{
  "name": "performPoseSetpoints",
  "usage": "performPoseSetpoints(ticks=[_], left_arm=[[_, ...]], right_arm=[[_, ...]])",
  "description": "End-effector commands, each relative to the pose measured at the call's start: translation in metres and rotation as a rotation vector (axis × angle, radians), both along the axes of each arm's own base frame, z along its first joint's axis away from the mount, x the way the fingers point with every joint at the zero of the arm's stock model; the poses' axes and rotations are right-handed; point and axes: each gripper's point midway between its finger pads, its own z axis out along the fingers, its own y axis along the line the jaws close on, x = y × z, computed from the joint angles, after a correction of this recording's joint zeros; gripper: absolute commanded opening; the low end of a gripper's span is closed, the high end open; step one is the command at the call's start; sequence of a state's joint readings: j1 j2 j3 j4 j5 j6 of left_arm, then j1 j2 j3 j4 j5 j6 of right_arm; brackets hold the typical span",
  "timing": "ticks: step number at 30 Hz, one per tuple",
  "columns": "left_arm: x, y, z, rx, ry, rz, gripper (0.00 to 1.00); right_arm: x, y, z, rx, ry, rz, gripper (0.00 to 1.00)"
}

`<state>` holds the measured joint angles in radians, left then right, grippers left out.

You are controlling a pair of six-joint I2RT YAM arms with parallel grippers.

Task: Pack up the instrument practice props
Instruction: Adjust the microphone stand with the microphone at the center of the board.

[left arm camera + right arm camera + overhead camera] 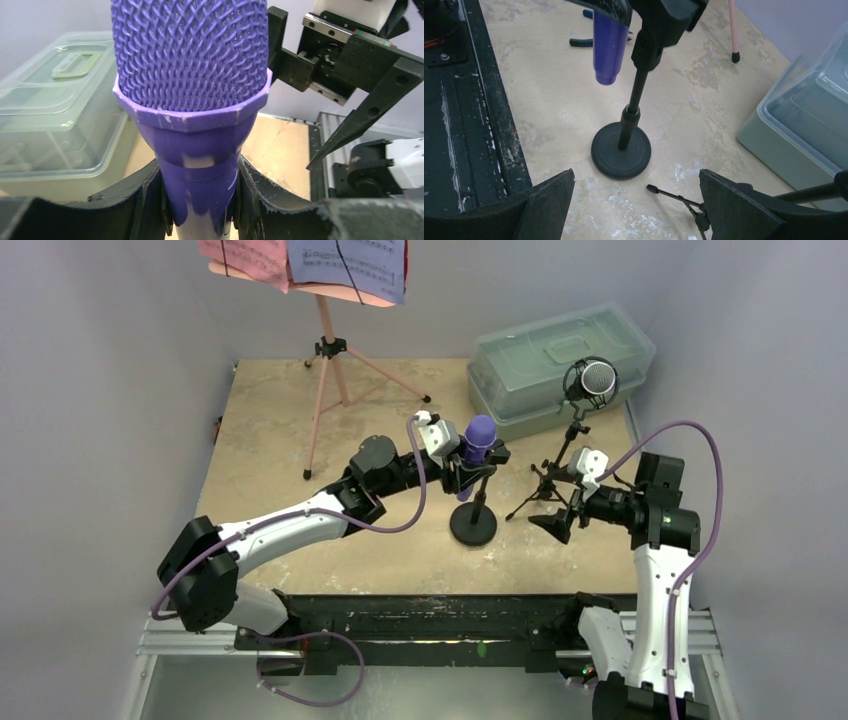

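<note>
The purple mic point(479, 440) stands at the top of the black round-base support point(473, 525). My left gripper point(470, 462) is shut on it, with both jaws pressed against its purple body point(200, 165) just under the mesh head. The mic's lower end point(608, 50) hangs beside the support's clip point(659, 30); I cannot tell whether it sits in the clip. My right gripper point(562, 505) is open and empty, well above the table near the round base point(620, 150) and the black tripod support point(555, 485). That tripod carries the black silver-headed mic point(592, 380).
The pink tripod music rack point(325, 370) stands at the back left with a lavender sheet point(350, 260) and a pink sheet point(245, 255) on it. The greenish lidded box point(560, 355) sits at the back right. Pliers point(580, 42) lie beyond the purple mic.
</note>
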<state>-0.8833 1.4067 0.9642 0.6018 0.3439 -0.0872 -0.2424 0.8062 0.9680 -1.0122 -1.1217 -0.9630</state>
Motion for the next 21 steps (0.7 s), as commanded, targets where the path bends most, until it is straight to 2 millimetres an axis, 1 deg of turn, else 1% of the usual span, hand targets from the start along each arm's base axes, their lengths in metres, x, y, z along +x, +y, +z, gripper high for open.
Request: performPoseSetpoints(ticks=[1, 6, 9, 10, 11, 12, 14, 15, 18, 21], left_arm=[[-0.021, -0.003, 0.074, -0.199, -0.106, -0.137, 0.00], [-0.023, -0.011, 0.052, -0.160, -0.067, -0.187, 0.00], [-0.022, -0.012, 0.040, -0.134, -0.049, -0.190, 0.00], [-0.022, -0.012, 0.036, -0.127, -0.044, -0.185, 0.08], [-0.021, -0.011, 0.031, -0.117, -0.035, -0.178, 0.18], [-0.021, -0.010, 0.027, -0.109, -0.029, -0.172, 0.30], [-0.020, -0.007, 0.021, -0.094, -0.016, -0.158, 0.48], [-0.020, -0.005, 0.021, -0.093, -0.011, -0.147, 0.54], [-0.018, 0.004, 0.020, -0.085, 0.001, -0.104, 0.69], [-0.016, 0.012, 0.018, -0.070, 0.011, -0.059, 0.77]], right_arm=[[-0.006, 0.010, 0.027, 0.029, -0.068, 0.078, 0.99], [-0.001, 0.018, 0.040, 0.036, -0.081, 0.142, 0.99], [0.000, 0.028, 0.039, 0.023, -0.073, 0.201, 0.99], [0.000, 0.031, 0.038, 0.015, -0.068, 0.216, 0.99], [0.001, 0.034, 0.037, 0.007, -0.064, 0.228, 0.99], [0.002, 0.036, 0.037, 0.003, -0.065, 0.238, 0.99], [0.005, 0.038, 0.038, -0.004, -0.080, 0.248, 0.99], [0.007, 0.038, 0.038, -0.013, -0.090, 0.253, 0.99], [0.011, 0.038, 0.043, -0.026, -0.116, 0.268, 0.99], [0.016, 0.040, 0.050, -0.034, -0.139, 0.288, 0.99]])
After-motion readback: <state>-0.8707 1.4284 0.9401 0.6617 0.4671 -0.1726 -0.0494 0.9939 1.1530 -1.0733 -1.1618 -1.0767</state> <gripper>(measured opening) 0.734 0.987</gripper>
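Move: The left fingers still grip the purple microphone just under its head, so it lies at that hand point. The stand's clip is some 4 cm to the right of that hand, and its round base about 3 cm right and 26 cm below. From the open right hand the clip is roughly 11 cm left, 6 cm ahead and 6 cm higher. The small tripod is about 13 cm ahead of the right hand, 5 cm right and 10 cm lower. Back and to the right by some 2 cm, turning about 10 degrees clockwise, the left hand draws the gripped microphone and its stand along, then stops and spreads its fingers to let go. The right hand, fingers staying wide open, first rises about 3 cm, then swings some 4 cm left towards the clip, turning about 15 degrees counter-clockwise, without reaching it. ##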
